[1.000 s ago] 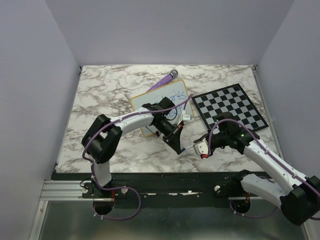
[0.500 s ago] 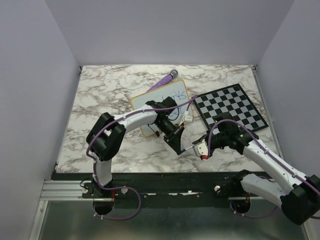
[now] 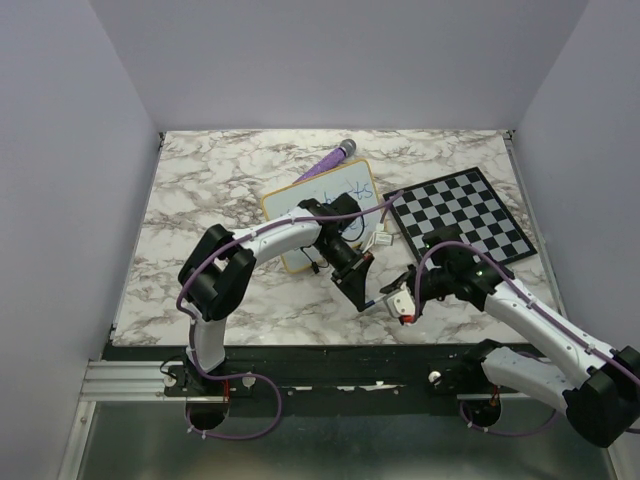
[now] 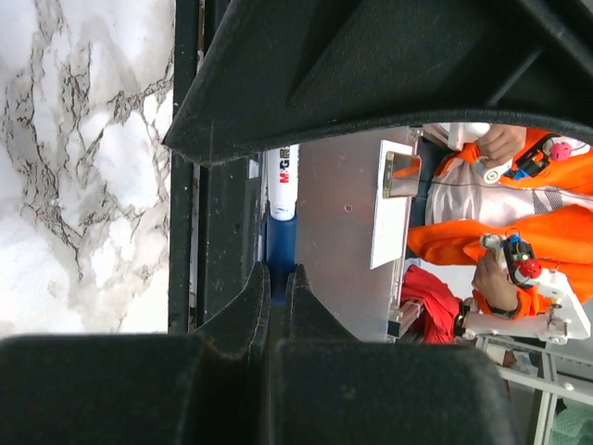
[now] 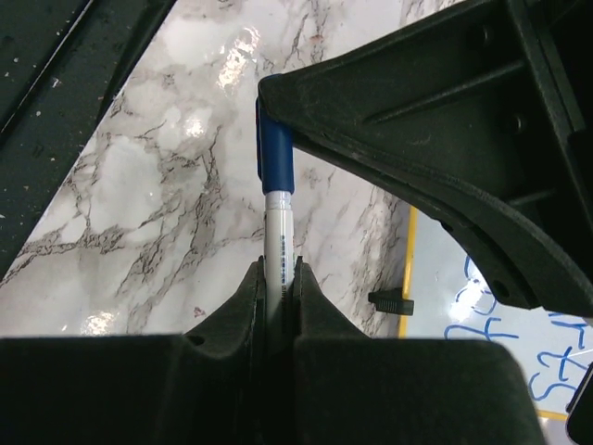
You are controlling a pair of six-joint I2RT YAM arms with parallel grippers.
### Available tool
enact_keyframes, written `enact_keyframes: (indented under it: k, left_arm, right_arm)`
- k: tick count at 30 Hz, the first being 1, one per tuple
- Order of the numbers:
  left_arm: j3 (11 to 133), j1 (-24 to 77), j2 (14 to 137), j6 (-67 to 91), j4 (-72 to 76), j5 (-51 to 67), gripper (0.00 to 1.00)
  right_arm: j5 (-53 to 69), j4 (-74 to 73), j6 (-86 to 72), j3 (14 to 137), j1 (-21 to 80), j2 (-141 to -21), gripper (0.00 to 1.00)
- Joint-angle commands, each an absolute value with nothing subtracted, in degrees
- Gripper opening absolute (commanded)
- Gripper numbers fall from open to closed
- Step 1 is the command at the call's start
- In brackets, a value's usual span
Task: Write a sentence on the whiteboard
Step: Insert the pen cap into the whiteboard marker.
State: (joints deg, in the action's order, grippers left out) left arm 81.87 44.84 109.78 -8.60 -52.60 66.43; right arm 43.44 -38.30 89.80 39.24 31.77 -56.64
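The whiteboard (image 3: 300,205), yellow-framed, lies at mid-table with my left arm crossing over it. Blue strokes of the sentence (image 3: 350,185) show on its far part and again in the right wrist view as sentence strokes (image 5: 482,324) on the whiteboard (image 5: 463,278). A marker (image 3: 379,298) hangs between both grippers near the table's front. My left gripper (image 3: 366,297) is shut on its blue cap (image 4: 281,243). My right gripper (image 3: 392,300) is shut on the white barrel (image 5: 278,246), and the blue cap (image 5: 276,158) runs up to the left gripper's black body.
A black-and-white chessboard (image 3: 462,212) lies right of the whiteboard. A purple pen-like object (image 3: 330,160) rests just beyond the board's far edge. The board's black foot (image 5: 394,299) sticks out at its frame. Marble tabletop (image 3: 200,200) stretches to the left.
Both grippers stayed shut on the marker and drifted slightly toward the near edge. The left forearm swung a little, covering more of the board's far part.
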Motion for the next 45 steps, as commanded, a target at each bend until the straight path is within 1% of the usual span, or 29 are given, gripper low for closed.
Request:
enact_keyframes:
  k: [1, 9, 11, 13, 14, 15, 17, 18, 23, 27, 29, 30, 32, 33, 34, 35, 36, 37, 38, 39, 40, 41, 42, 43, 44, 45]
  left_arm:
    - [83.5, 45.7, 109.5, -7.8, -50.5, 67.1, 0.00]
    - [82.3, 45.7, 107.1, 5.0, -37.0, 63.6, 0.00]
    - [81.2, 45.7, 106.4, 8.7, -32.9, 62.9, 0.02]
    - [80.0, 45.7, 104.8, 10.6, -30.5, 61.4, 0.05]
    - [79.5, 45.7, 104.2, 12.2, -29.0, 60.6, 0.08]
    - [79.1, 45.7, 103.0, 12.8, -28.3, 59.9, 0.13]
    - [77.6, 45.6, 101.4, 14.1, -27.0, 57.8, 0.17]
    - [77.0, 45.5, 99.4, 14.6, -26.5, 56.8, 0.23]
    - [72.3, 44.4, 94.1, 16.3, -24.5, 52.4, 0.33]
    - [69.7, 42.8, 89.1, 16.3, -24.2, 49.8, 0.45]
    - [69.2, 42.3, 87.0, 15.9, -25.3, 47.8, 0.46]
    - [69.2, 41.9, 84.7, 15.5, -25.7, 44.8, 0.49]
    - [68.8, 41.7, 81.5, 13.2, -26.9, 39.4, 0.51]
    - [68.3, 41.7, 77.6, 12.9, -26.5, 33.8, 0.54]
    - [66.2, 41.7, 75.3, 12.7, -25.6, 31.5, 0.55]
    - [64.9, 41.5, 73.0, 13.2, -23.2, 28.7, 0.58]
    - [63.4, 41.3, 68.2, 13.9, -21.6, 26.4, 0.76]
    - [59.5, 41.1, 65.4, 14.3, -19.4, 23.5, 0.88]
    - [57.0, 41.0, 62.6, 15.9, -14.3, 22.7, 0.99]
    - [54.0, 40.7, 57.4, 17.2, -11.4, 22.5, 0.99]
    - [48.9, 40.4, 55.1, 17.7, -8.7, 24.5, 0.99]
    - [47.1, 40.2, 53.5, 17.7, -5.6, 26.7, 0.99]
    - [46.2, 39.8, 52.4, 16.4, -5.7, 28.5, 0.99]
    - [46.1, 39.9, 52.7, 15.8, -6.5, 30.3, 0.99]
    - [46.3, 39.9, 53.5, 15.4, -8.5, 34.7, 0.98]
    - [46.6, 39.9, 55.8, 15.6, -9.0, 36.7, 0.96]
  right_arm:
    - [46.4, -37.0, 88.5, 38.9, 33.3, -57.3, 0.01]
    - [46.8, -34.6, 84.4, 39.0, 35.9, -58.1, 0.01]
    - [47.3, -34.0, 83.6, 39.0, 36.0, -58.0, 0.01]
    - [47.2, -33.7, 82.4, 38.8, 36.0, -57.8, 0.01]
    - [47.1, -33.6, 82.1, 38.8, 36.0, -57.7, 0.01]
    - [46.8, -33.6, 81.7, 38.7, 36.0, -57.6, 0.01]
    - [45.8, -33.8, 80.7, 38.5, 35.9, -56.9, 0.00]
    - [45.7, -34.3, 80.6, 38.5, 35.9, -56.5, 0.01]
    - [46.8, -36.0, 78.0, 38.8, 35.9, -54.7, 0.01]
    - [46.8, -36.2, 76.4, 38.8, 35.9, -54.1, 0.01]
    - [46.5, -36.3, 75.0, 38.9, 35.8, -53.8, 0.01]
    - [46.4, -36.3, 74.3, 39.1, 35.7, -53.4, 0.01]
    - [46.4, -36.6, 71.0, 40.1, 35.2, -53.2, 0.01]
    - [46.5, -36.6, 69.6, 40.6, 35.2, -53.0, 0.01]
    - [46.4, -37.0, 66.9, 41.0, 35.1, -52.7, 0.01]
    - [46.3, -37.9, 65.8, 41.4, 35.1, -52.6, 0.01]
    - [46.5, -38.5, 64.6, 42.3, 34.9, -52.6, 0.01]
    - [46.9, -39.2, 62.9, 42.5, 34.8, -52.3, 0.01]
    - [47.1, -40.0, 61.7, 42.8, 34.8, -52.3, 0.01]
    - [47.1, -40.3, 60.2, 43.3, 34.8, -52.2, 0.01]
    - [46.7, -40.5, 57.2, 43.8, 34.8, -52.3, 0.01]
    - [46.4, -40.8, 55.5, 44.0, 34.8, -52.5, 0.01]
    - [46.2, -41.2, 53.8, 44.5, 34.7, -52.6, 0.01]
    - [46.1, -42.5, 53.6, 45.9, 34.6, -52.8, 0.01]
    - [46.3, -44.5, 53.6, 46.4, 34.6, -53.3, 0.01]
    - [46.4, -45.3, 53.3, 46.8, 34.6, -53.5, 0.01]
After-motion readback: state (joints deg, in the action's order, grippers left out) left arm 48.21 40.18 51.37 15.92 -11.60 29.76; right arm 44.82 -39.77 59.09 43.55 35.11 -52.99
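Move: My left fingertips are shut on the blue pen cap, already most of the way onto the marker. The white barrel it goes onto lies about 5 cm to the right, about 1 cm ahead and some 2 cm higher. The whiteboard lies about 28 cm ahead and 10 cm left of my left hand, the chessboard roughly 26 cm ahead and 27 cm right, both about 12 cm below. From my right hand, which grips the barrel, the cap is about 6 cm left, 1 cm back and 2 cm lower. I press the cap the last bit onto the marker, my left hand edging right by under 1 cm against my right hand's hold. Then my left fingers spread wide and let go, and that hand lifts away about 12 cm, going forward, then left as well, swinging round counter-clockwise until its fingers point right. My right hand keeps its grip, easing back and up about 3 cm and turning some 20 degrees. ##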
